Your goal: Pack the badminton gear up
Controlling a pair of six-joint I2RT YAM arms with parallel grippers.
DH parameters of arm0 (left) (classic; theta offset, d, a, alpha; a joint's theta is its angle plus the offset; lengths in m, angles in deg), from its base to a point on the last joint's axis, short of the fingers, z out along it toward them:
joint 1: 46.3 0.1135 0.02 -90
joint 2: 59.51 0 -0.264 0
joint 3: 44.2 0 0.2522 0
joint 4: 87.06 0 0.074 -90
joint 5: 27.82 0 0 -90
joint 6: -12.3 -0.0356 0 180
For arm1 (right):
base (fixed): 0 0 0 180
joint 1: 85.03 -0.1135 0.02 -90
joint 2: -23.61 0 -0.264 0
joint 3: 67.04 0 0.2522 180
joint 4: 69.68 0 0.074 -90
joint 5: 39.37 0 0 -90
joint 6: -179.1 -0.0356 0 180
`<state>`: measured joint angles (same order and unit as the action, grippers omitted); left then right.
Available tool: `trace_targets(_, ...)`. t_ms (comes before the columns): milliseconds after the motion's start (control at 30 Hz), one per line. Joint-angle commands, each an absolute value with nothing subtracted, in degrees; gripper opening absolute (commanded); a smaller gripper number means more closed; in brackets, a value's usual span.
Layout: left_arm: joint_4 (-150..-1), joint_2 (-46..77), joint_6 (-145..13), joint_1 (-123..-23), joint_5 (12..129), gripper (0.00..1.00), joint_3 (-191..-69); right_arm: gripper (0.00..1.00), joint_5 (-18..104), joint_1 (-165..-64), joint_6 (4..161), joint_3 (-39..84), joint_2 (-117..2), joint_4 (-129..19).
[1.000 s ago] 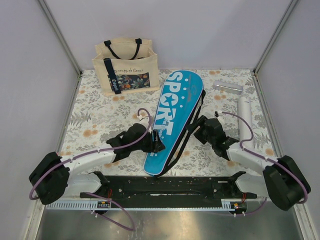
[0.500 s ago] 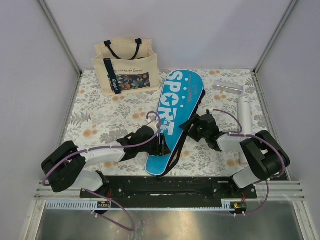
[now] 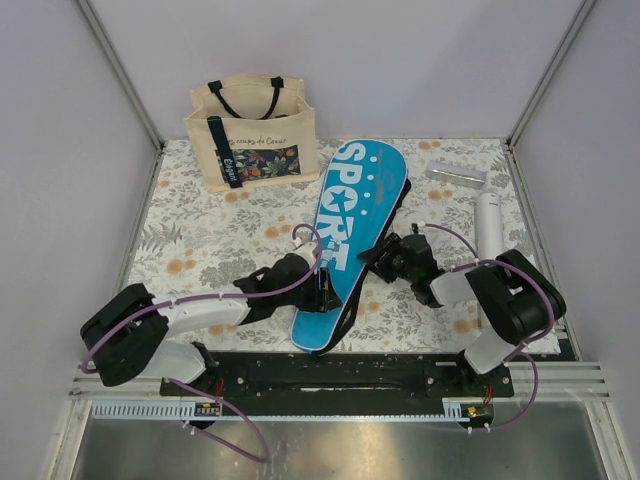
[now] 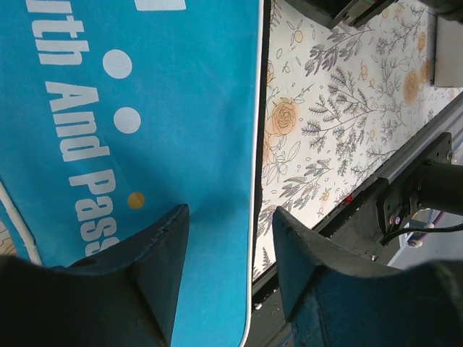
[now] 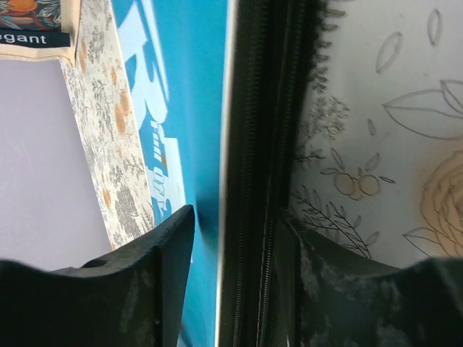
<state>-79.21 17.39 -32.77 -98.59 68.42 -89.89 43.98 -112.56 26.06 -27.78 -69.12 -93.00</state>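
The blue SPORT case (image 3: 355, 195) lies slantwise on the flowered table, wide end far, narrow end near. My left gripper (image 3: 323, 290) is over its narrow end. In the left wrist view it (image 4: 230, 213) is open, one finger over the blue fabric (image 4: 145, 144), the other past the white-piped edge. My right gripper (image 3: 376, 262) is at the case's right side. Its jaws (image 5: 237, 220) are open and straddle the black zipper edge (image 5: 268, 144), the right finger against it. A white tube (image 3: 488, 222) lies at the right.
A beige tote (image 3: 252, 135) with black straps stands at the back left. A small silvery piece (image 3: 455, 174) lies beyond the tube. The black base rail (image 3: 330, 372) runs along the near edge. Grey walls close in three sides.
My right gripper slid left onto the case's zipper edge and its jaws narrowed, the arm folding in. My left gripper shifted right onto the narrow end, then held still.
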Motion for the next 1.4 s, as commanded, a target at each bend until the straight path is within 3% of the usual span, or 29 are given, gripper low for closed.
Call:
trace_targets(0,-78.9,15.8,-33.0,-99.0,66.4,0.53,-90.5,0.47,43.2,-112.5,24.2,-30.6,-71.3,-94.5)
trace_targets(133,-74.8,12.3,-36.4,-98.9,63.3,0.54,-93.5,0.16,43.0,-112.4,22.7,-31.8,-67.2,-96.4)
trace_targets(233,-68.7,8.4,-40.6,-98.9,58.0,0.56,-96.7,0.0,42.5,-112.5,23.3,-31.1,-61.8,-92.8)
trace_targets(467,-58.0,-0.2,-47.6,-98.8,52.9,0.67,-101.0,0.0,43.7,-112.5,24.3,-27.3,-46.4,-76.4)
trace_targets(633,-56.3,-4.3,-57.6,-98.9,54.6,0.65,-101.0,0.0,46.1,-113.1,23.4,-22.5,-39.4,-65.4)
trace_targets(867,-62.6,-17.3,-71.5,-102.5,63.9,0.64,-93.2,0.0,48.3,-114.3,19.3,-16.5,-40.5,-59.6)
trace_targets(1000,-64.6,-26.8,-79.2,-106.7,65.8,0.7,-86.6,0.0,48.9,-114.3,15.8,-13.5,-41.2,-57.9)
trace_targets(1133,-62.8,-29.0,-84.5,-110.5,66.0,0.8,-86.2,0.0,49.4,-114.3,13.6,-10.8,-41.9,-57.0)
trace_targets(1367,-52.3,-30.8,-97.3,-113.5,67.6,0.8,-89.4,0.0,49.0,-114.3,10.9,-8.1,-42.3,-57.0)
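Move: The racket bag's zip edge lies between the right hand's open fingers, about 1 cm back and 1 cm below. From the right hand the tote bag stands some 31 cm ahead and 36 cm left; the clear box is roughly 28 cm ahead and 29 cm right, the white tube 40 cm right and about level. From the left hand, that grip spot is some 13 cm ahead and 13 cm right, about 2 cm lower. The right hand pinches and lifts the bag's zip edge about 14 cm; the left rises back-left, opening wider. ##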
